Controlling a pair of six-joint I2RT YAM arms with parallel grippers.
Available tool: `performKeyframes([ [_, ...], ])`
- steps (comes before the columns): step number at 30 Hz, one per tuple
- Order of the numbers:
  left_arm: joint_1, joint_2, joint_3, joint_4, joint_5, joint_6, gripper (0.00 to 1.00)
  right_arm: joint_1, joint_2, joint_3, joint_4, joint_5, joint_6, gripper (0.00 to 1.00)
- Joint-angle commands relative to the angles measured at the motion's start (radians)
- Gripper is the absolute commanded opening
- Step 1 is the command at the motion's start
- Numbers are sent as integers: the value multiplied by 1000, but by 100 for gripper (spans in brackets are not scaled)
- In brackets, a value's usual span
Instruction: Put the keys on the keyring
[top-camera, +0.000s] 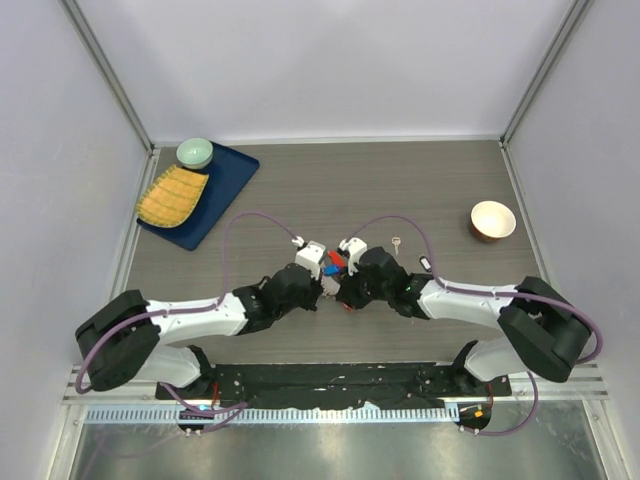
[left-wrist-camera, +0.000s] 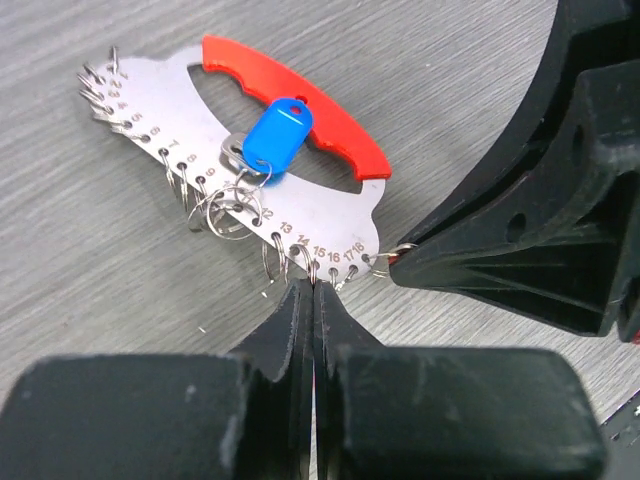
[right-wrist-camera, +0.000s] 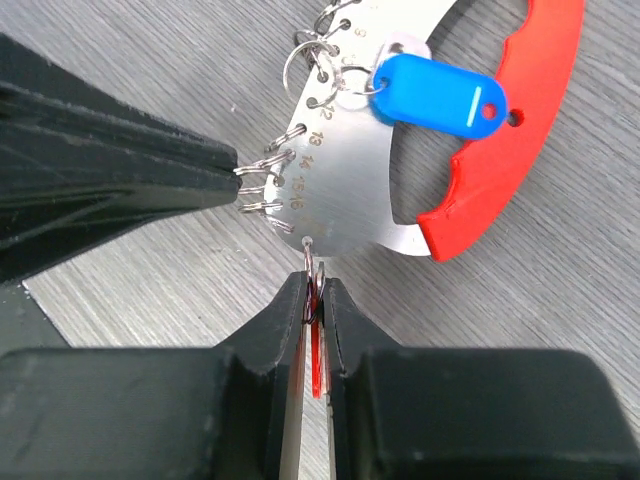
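Observation:
The keyring (left-wrist-camera: 300, 205) is a flat metal plate with numbered holes, small wire rings along its edge, a red curved tag (left-wrist-camera: 300, 100) and a blue tag (left-wrist-camera: 275, 135). It lies on the table between both arms (top-camera: 335, 263). My left gripper (left-wrist-camera: 312, 290) is shut, pinching one small ring at the plate's edge. My right gripper (right-wrist-camera: 316, 285) is shut on the red-headed key (right-wrist-camera: 317, 350), held edge-on. The key's tip meets the ring in the plate's end hole (right-wrist-camera: 308, 245). The silver key (top-camera: 397, 243) lies loose behind the right arm.
A small black oval fob (top-camera: 424, 264) lies beside the right forearm. A blue tray (top-camera: 225, 190) at the back left carries a yellow ridged piece (top-camera: 172, 196) and a green bowl (top-camera: 195, 152). A tan bowl (top-camera: 492, 220) stands at the right.

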Motion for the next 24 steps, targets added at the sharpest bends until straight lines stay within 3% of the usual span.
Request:
performKeyframes([
  [1, 19, -65, -51, 114, 4, 113, 0, 2, -68, -23, 23, -12, 3, 15],
  [6, 21, -122, -115, 252, 76, 217, 0, 2, -164, -58, 39, -15, -11, 34],
  [11, 21, -220, -146, 320, 136, 349, 0, 2, -394, -70, 24, 43, -98, 51],
  [18, 27, -285, -152, 441, 254, 511, 0, -1, -551, -47, 5, 54, -288, 59],
  [24, 51, -271, -123, 513, 432, 565, 0, -1, -604, 18, -86, 40, -322, 60],
])
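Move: My left fingers are already shut on a small ring near the end of the keyring plate. The plate's middle lies about 4 cm ahead and 2 cm right of them, with the blue tag some 2 cm beyond it. My right fingers hold the red tag on the plate's end ring. From them the blue tag is 6 cm ahead and 3 cm left, and the loose key on the table 12 cm ahead and 10 cm right. I open my right fingers from nearly shut to over half wide, letting go of the red tag, and draw that hand up some 14 cm and slightly right, its fingertips tilting up. My left hand keeps its pinch on the ring, lingers briefly, then climbs about 10 cm, turning clockwise and tipping its fingers up some 30 degrees. ##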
